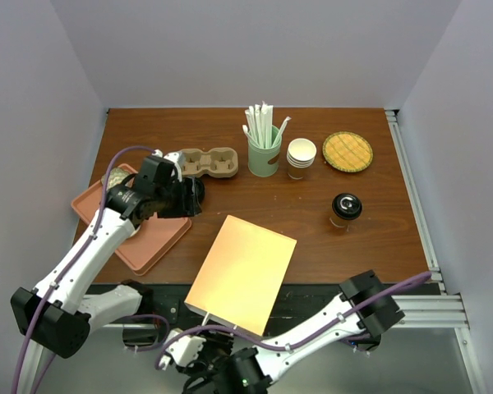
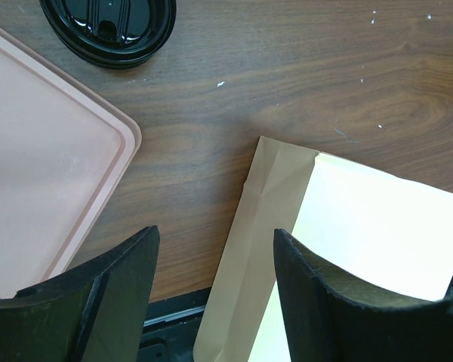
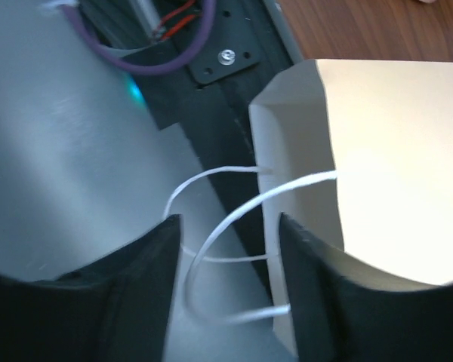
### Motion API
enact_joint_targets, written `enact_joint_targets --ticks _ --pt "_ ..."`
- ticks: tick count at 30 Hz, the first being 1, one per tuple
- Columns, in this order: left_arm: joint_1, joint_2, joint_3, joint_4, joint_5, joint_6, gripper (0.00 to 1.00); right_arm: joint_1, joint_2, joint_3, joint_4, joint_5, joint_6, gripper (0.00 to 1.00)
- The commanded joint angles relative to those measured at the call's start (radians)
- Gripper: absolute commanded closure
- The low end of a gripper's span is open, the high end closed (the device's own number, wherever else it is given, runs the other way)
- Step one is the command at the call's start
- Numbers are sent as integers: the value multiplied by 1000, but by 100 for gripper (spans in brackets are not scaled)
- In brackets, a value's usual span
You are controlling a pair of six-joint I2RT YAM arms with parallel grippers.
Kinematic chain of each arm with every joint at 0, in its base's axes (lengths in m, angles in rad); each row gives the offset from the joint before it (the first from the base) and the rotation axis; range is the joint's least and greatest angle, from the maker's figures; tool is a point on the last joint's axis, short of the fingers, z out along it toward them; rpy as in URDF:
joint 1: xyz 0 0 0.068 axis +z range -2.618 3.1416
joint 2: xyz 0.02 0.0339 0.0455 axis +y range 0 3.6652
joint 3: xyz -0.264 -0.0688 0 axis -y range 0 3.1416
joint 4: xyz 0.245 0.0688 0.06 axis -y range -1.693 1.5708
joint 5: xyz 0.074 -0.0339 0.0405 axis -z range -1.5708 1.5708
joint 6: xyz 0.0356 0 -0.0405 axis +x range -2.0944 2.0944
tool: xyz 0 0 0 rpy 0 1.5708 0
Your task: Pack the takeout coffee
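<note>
The takeout coffee [image 1: 346,209], a small brown cup with a black lid, stands upright on the right of the table, apart from both grippers. A tan paper bag [image 1: 241,272] lies flat at the centre, its mouth end hanging over the near table edge. My right gripper [image 3: 226,234] is at that end, open, with the bag's white string handles [image 3: 211,226] looped between its fingers and the bag's edge [image 3: 294,151] by the right finger. My left gripper [image 2: 215,249] hovers open over the table between the pink tray and the bag [image 2: 362,226], holding nothing.
The pink tray [image 1: 140,238] sits at the left, with a stack of black lids [image 2: 109,26] beside its far corner. Along the back are a cardboard cup carrier [image 1: 209,162], a green cup of straws [image 1: 264,152], stacked white cups [image 1: 301,158] and a woven yellow disc [image 1: 347,151].
</note>
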Motion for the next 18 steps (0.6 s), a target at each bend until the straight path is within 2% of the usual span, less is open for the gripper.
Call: enact_joint_targets --ticks 1,2,4,8,12,18 --pt "4 -29 -13 26 -6 27 33 -20 -21 39 19 53 -8 61" --pt "3 -30 -13 26 -12 28 33 -20 -27 45 18 64 -6 84" --pt "0 -29 -8 15 -22 33 34 -21 -44 76 -54 90 35 100" --pt "-19 -10 71 -17 -40 57 34 -26 -108 171 -206 136 70 100" --pt "-36 2 194 -103 -28 64 34 -99 -217 177 -311 110 82 100" --pt "-37 -50 326 -233 -36 65 32 -245 -431 82 -241 53 -46 100"
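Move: The paper bag lies on its side with its mouth towards the robot. The near handle's white cord is at the right gripper's open fingertips, about 2 cm ahead and 1 cm left. From that hand the bag body's middle is some 18 cm ahead, 9 cm right and 6 cm lower; the pink tray about 30 cm ahead and 17 cm left; the loose black lid roughly 36 cm straight ahead. From the left gripper the cord is about 31 cm back and 3 cm right. Ease the right gripper about 1.5 cm forward and shut it fully to pinch the near handle's cord, then pull the cord up some 14 cm, speeding up and swinging forward over the bag and a little right, turning slightly clockwise. Late on, raise the open, empty left gripper about 7 cm, its fingers tipping slightly up. ##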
